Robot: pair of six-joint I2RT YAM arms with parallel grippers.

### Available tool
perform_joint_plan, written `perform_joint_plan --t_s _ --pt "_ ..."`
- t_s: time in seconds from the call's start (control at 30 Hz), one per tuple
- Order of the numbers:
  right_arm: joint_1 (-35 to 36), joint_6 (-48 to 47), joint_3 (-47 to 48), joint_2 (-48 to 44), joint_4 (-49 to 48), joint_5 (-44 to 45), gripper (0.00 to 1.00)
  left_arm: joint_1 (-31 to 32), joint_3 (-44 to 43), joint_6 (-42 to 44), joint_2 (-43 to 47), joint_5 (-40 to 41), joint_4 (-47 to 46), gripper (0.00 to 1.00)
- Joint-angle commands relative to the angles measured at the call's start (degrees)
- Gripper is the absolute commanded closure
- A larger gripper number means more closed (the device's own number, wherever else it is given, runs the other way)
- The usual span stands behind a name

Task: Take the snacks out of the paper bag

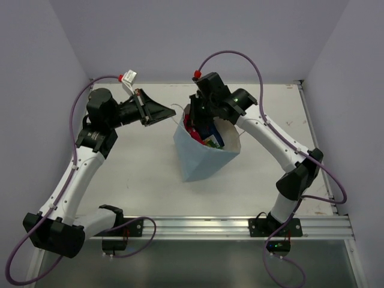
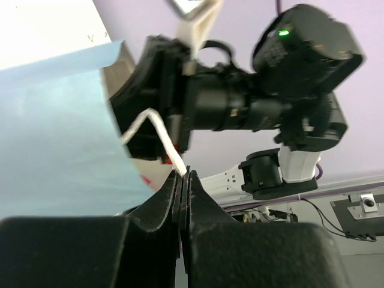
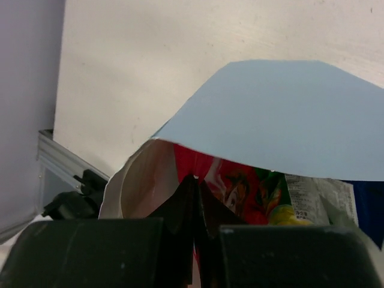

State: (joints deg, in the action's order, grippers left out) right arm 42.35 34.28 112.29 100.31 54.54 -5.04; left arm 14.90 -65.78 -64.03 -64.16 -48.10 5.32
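Observation:
The pale-blue paper bag stands mid-table, leaning, its white-lined mouth facing the back. My left gripper is at the bag's left rim; in the left wrist view it is shut on the white string handle beside the bag wall. My right gripper reaches into the mouth. In the right wrist view it is shut on the edge of the red pouch, with red showing between the fingers. A yellow-green packet and a dark blue packet lie beside it under the bag's blue flap.
The right arm's wrist fills the space just beyond the left fingers. An aluminium rail runs along the near table edge. Lilac walls close in the table at the back and both sides.

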Motion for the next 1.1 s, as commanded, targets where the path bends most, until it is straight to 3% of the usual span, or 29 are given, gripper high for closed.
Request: perform_joint_plan --t_s 0.0,0.13,0.4,0.53,0.67,0.9,1.07 --pt "-0.07 -1.32 -3.55 -1.7 -5.23 -0.32 1.0 -1.01 -3.3 -0.92 0.18 0.11 -2.77 1.0" --pt "-0.07 -2.11 -5.33 -0.12 -6.55 -0.76 1.0 -1.71 -5.85 -1.89 -1.4 -0.16 -4.18 1.0" --pt "-0.07 -3.7 -4.97 -1.34 -4.71 -1.2 1.0 -2.68 -4.53 0.92 -0.79 2.74 3.01 1.0" --pt "-0.07 -3.43 -5.86 -4.69 -6.47 -6.29 1.0 -4.25 -4.36 3.91 -0.79 4.24 7.25 1.0" --pt "0.02 -5.01 -5.59 -1.18 -2.7 -10.16 1.0 -6.1 -4.45 5.23 -1.75 3.89 7.33 1.0" --pt "-0.07 -6.95 -10.51 -4.24 -2.6 -3.67 1.0 -9.88 -5.85 7.16 -2.02 2.92 10.14 1.0" --pt "-0.16 -6.51 -8.93 -7.05 -3.73 -1.2 1.0 -10.94 -5.41 8.04 -1.67 1.25 11.2 1.0"
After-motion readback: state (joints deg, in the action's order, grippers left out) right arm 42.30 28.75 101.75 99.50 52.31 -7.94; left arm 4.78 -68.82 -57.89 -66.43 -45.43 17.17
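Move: My right hand is shut at the mouth of the paper bag, with the red snack's middle only about 6 cm below the fingertips and 1 cm back and right. From there the green-yellow snack lies some 7 cm right, 3 cm back and 9 cm down; the blue snack 8 cm right, 1 cm ahead and 9 cm down. From my left hand, which has a bag handle pinched, the red snack is about 9 cm right, 3 cm ahead and 11 cm down. I keep the red snack's top pinched and quickly lower my right hand about 5 cm into the bag, bob it up about a centimetre while easing slightly back, then dip again. My left hand, still gripping the handle, rises a touch, then swings some 5 cm left and 4 cm forward, sinking and turning roughly 10 degrees counter-clockwise. ##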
